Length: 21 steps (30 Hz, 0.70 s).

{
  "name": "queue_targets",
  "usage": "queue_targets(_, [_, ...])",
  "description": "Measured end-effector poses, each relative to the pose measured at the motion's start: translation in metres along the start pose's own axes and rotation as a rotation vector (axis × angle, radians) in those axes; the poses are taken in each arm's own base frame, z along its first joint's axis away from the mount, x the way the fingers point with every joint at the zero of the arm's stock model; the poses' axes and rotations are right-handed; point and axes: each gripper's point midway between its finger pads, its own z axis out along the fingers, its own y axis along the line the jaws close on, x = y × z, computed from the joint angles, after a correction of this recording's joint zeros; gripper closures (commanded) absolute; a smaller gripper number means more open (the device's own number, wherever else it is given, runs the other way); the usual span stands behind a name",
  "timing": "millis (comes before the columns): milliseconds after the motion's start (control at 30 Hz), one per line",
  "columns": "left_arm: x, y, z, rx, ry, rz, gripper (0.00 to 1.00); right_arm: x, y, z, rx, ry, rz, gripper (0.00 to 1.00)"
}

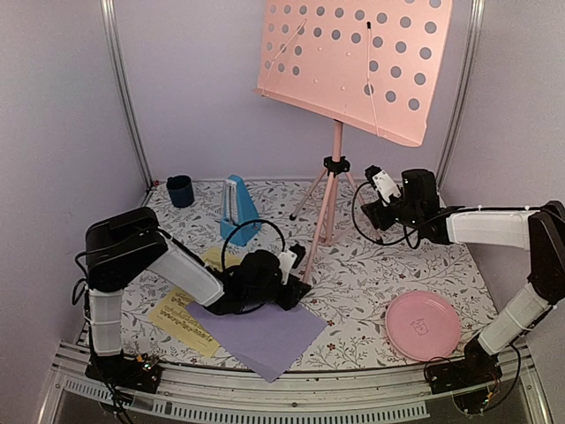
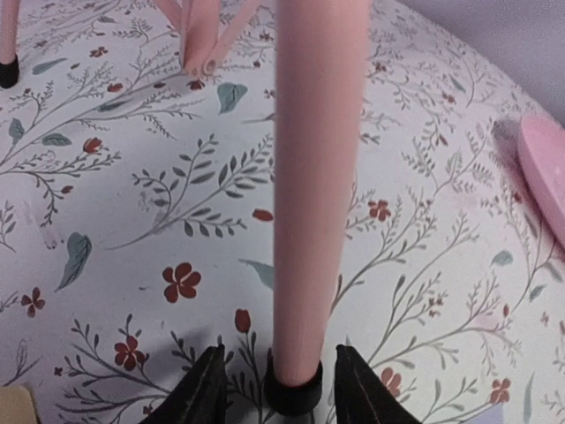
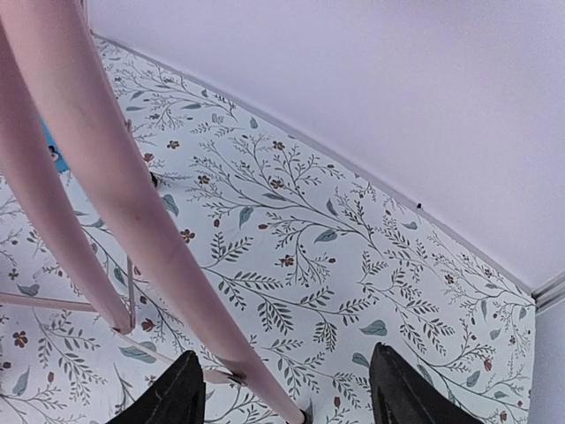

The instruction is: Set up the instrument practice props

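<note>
The pink music stand [image 1: 330,189] stands upright at the back centre, its perforated desk [image 1: 353,62] high above the tripod. My left gripper [image 1: 297,254] sits low at the front leg [image 2: 313,177]. Its open fingers flank the leg's black foot [image 2: 294,396], with a gap on each side. My right gripper [image 1: 375,177] hovers by the right rear leg [image 3: 132,203], jaws wide open, the leg running between them nearer the left finger. The blue metronome [image 1: 238,208] stands left of the stand. The lavender sheet [image 1: 258,334] and the yellow sheet [image 1: 181,320] lie flat at the front, the lavender overlapping the yellow.
A small dark blue cup [image 1: 179,190] is at the back left corner. A round pink plate [image 1: 422,325] lies at the front right, its rim also in the left wrist view [image 2: 543,168]. Lilac walls close the back and both sides.
</note>
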Motion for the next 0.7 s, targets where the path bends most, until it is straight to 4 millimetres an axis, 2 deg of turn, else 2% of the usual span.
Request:
queue_targets(33, [0.007, 0.001, 0.0, -0.004, 0.026, 0.01, 0.41, -0.004, 0.0, -0.004, -0.008, -0.014, 0.007, 0.32])
queue_targets(100, [0.01, -0.006, -0.003, 0.012, 0.038, 0.034, 0.37, -0.016, 0.001, -0.012, -0.024, -0.05, 0.021, 0.31])
queue_targets(200, [0.0, -0.015, -0.016, 0.046, 0.019, 0.061, 0.35, -0.032, 0.003, -0.023, -0.053, -0.101, 0.035, 0.29])
queue_targets(333, [-0.033, -0.023, -0.048, 0.091, -0.058, 0.115, 0.32, -0.046, 0.006, -0.033, -0.083, -0.148, 0.047, 0.26])
queue_targets(433, [-0.071, -0.027, -0.071, 0.122, -0.137, 0.171, 0.3, -0.05, 0.009, -0.035, -0.106, -0.156, 0.053, 0.12])
queue_targets(567, [-0.113, -0.009, -0.089, 0.083, -0.207, 0.254, 0.29, -0.049, 0.014, -0.036, -0.136, -0.146, 0.06, 0.07])
queue_targets(700, [-0.149, 0.028, -0.092, -0.006, -0.244, 0.329, 0.33, -0.049, 0.016, -0.036, -0.15, -0.141, 0.06, 0.09])
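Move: The front leg of the pink stand ends in its black foot between the left fingers, about 1 cm ahead, 1 cm right and 1 cm below. From that hand the blue metronome stands some 19 cm ahead and 15 cm left, its middle about 7 cm higher; the purple sheet lies about 9 cm back, 10 cm left and 3 cm below. The right hand has the middle of the stand's right leg about 1 cm ahead, 4 cm left and 3 cm below, and the black hub level in depth, 11 cm left and 10 cm above. Up and away from the stand's front foot goes the left hand, first easing back 2 to 3 cm, then climbing some 17 cm while swinging left and forward; its already parted fingers open further and the fingertips tilt up by about 20 degrees. The right hand rises about 5 cm beside the right leg, drawing back slightly and a little left, fingers opening nearly fully. ##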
